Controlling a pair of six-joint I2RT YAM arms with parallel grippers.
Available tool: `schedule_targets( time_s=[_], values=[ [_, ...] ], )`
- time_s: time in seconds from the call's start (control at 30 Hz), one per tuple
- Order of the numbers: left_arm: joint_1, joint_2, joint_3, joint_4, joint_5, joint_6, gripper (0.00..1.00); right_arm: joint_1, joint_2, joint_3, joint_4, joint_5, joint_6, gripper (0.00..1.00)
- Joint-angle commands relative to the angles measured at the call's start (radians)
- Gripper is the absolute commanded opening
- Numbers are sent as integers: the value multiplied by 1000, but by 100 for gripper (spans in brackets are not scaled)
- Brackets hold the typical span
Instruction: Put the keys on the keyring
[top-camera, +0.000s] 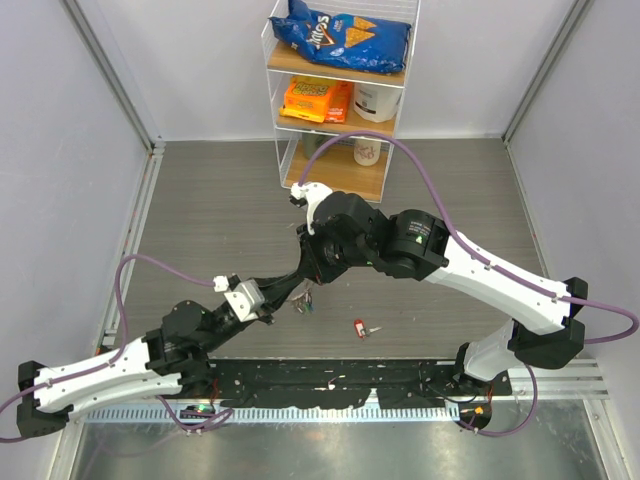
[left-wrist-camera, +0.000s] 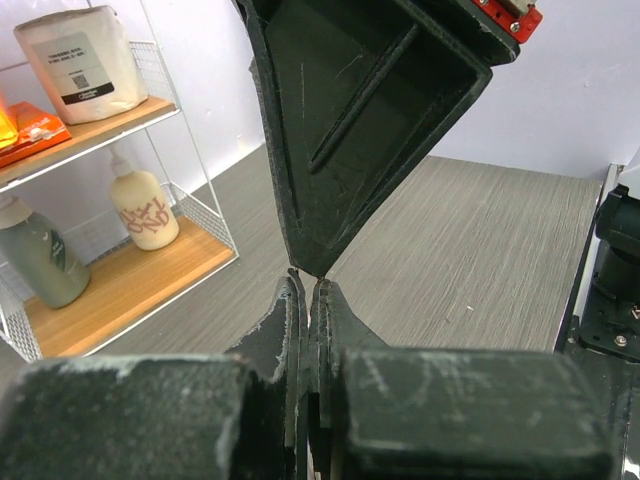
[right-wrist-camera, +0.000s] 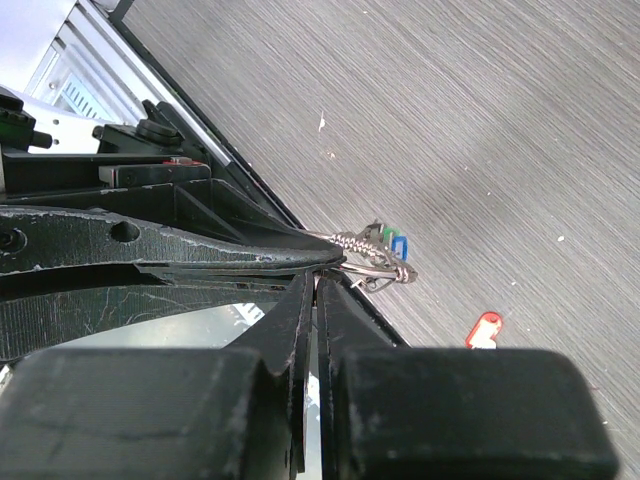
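Observation:
The keyring (right-wrist-camera: 378, 266), a thin silver wire ring, hangs above the table with a green key (right-wrist-camera: 384, 236) and a blue key (right-wrist-camera: 400, 246) on it. The top view shows this bunch as small dangling keys (top-camera: 305, 301). My right gripper (right-wrist-camera: 318, 282) is shut on the ring's near side. My left gripper (right-wrist-camera: 335, 256) comes in from the left, shut, its tips at the right gripper's tips. In the left wrist view the left gripper (left-wrist-camera: 306, 284) is shut tip to tip against the right finger (left-wrist-camera: 350, 130); the ring is hidden there. A red key (top-camera: 362, 327) (right-wrist-camera: 483, 329) lies flat on the table.
A wire shelf (top-camera: 340, 100) with snack bags and bottles stands at the back centre, also in the left wrist view as the shelf (left-wrist-camera: 120, 285). A black rail (top-camera: 330, 385) runs along the near edge. Grey walls close in both sides.

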Motion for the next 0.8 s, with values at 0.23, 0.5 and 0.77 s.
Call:
schedule_targets(
  time_s=[0.23, 0.5, 0.77],
  values=[
    [-1, 21, 20, 16, -19, -12, 13, 4, -49, 32, 73, -1, 10, 6],
    [-3, 9, 10, 16, -28, -15, 20, 4, -49, 32, 71, 1, 8, 6],
    [-1, 3, 0, 20, -31, -19, 24, 4, -49, 31, 71, 2, 10, 6]
  ],
)
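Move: The keyring is at both hands' fingertips, pinched from either side, its middle about 3 cm below each hand point and about 1 cm back. The green and blue keys hang at its lower end, roughly 5 cm below the left hand and 1 cm back. From the left hand, the red key lies on the table about 11 cm to the right, level fore and aft, some 28 cm down. The left hand stays where it is, shifting less than half a centimetre with no real wrist turn, and opens its shut fingers to about a quarter of their range, easing its pinch so that they stand a little apart on either side of the keyring's wire. The right hand holds still against it, reaching in from the right with its fingers pointing left and down, and keeps its closed grip on the keyring. ##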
